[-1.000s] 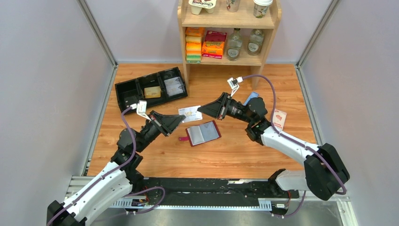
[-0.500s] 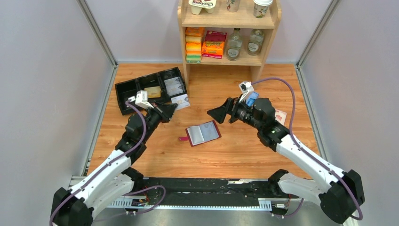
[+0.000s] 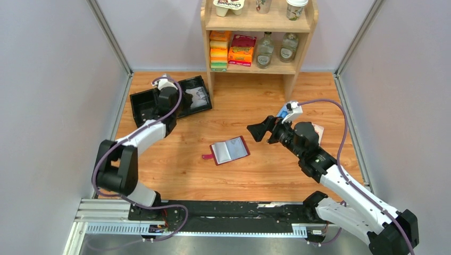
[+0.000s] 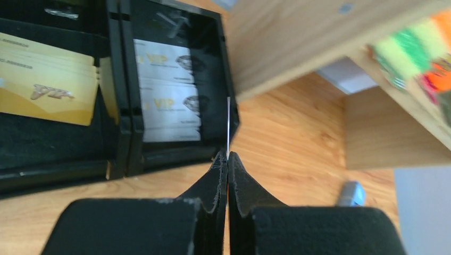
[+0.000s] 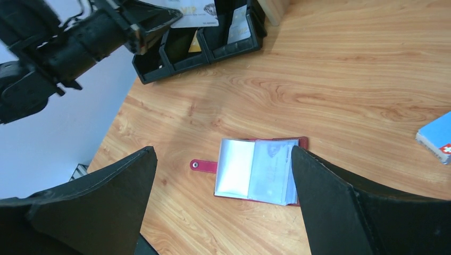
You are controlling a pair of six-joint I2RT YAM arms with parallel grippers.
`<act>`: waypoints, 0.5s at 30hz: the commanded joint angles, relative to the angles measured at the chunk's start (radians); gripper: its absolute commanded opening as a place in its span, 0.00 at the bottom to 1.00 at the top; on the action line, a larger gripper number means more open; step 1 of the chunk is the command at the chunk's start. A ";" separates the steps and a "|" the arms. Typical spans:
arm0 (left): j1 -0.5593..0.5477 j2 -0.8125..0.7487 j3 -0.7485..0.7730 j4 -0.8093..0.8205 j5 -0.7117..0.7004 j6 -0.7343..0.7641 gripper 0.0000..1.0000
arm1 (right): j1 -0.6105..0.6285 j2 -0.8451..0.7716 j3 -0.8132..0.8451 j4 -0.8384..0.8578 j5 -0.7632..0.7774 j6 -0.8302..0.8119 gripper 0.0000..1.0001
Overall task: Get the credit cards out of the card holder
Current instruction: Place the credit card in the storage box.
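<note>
The maroon card holder (image 3: 230, 150) lies open on the wooden table with its snap tab (image 5: 205, 166) to the left and its pale clear sleeves facing up. My right gripper (image 3: 254, 131) hovers open just right of and above the card holder (image 5: 260, 170), holding nothing. My left gripper (image 4: 227, 156) is shut on a thin white credit card (image 4: 228, 127), seen edge-on. It hangs over the right compartment of the black tray (image 3: 142, 106). Other white cards (image 4: 167, 95) lie in that compartment, and gold cards (image 4: 48, 85) lie in the one beside it.
A wooden shelf (image 3: 255, 32) with boxes and bottles stands at the back, its left leg close to the tray's right end. A blue box (image 5: 436, 137) lies right of the card holder. Grey walls close in both sides.
My left arm swung away from the middle of the table to the tray, carrying the white card. My right gripper let go of that card, opened wide and drew back to the right.
</note>
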 commanded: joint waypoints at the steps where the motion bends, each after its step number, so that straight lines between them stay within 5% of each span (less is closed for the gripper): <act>1: 0.036 0.161 0.150 -0.036 -0.009 0.014 0.00 | -0.002 -0.031 0.021 0.025 0.096 -0.056 1.00; 15: 0.041 0.505 0.479 -0.247 0.012 0.018 0.00 | 0.000 -0.044 0.036 0.001 0.029 -0.116 1.00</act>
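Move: The silver card stack in the storage box's right-hand compartment lies about 13 cm ahead of the left hand, some 2 cm to its left and 13 cm below. The gold cards in the middle compartment are roughly 10 cm left of that stack and 4 cm nearer. The shelf's left side panel stands beyond the box, some 20 cm ahead and 6 cm to the right. From the right hand the silver stack is about 32 cm ahead, 22 cm left and 16 cm below. The left fingers keep their pinch on the silver card and carry it forward and down towards the silver stack in the right-hand compartment, about 9 cm out and 8 cm lower, slowing towards the end. On the way the wrist tips the fingers some 15 degrees further down. ##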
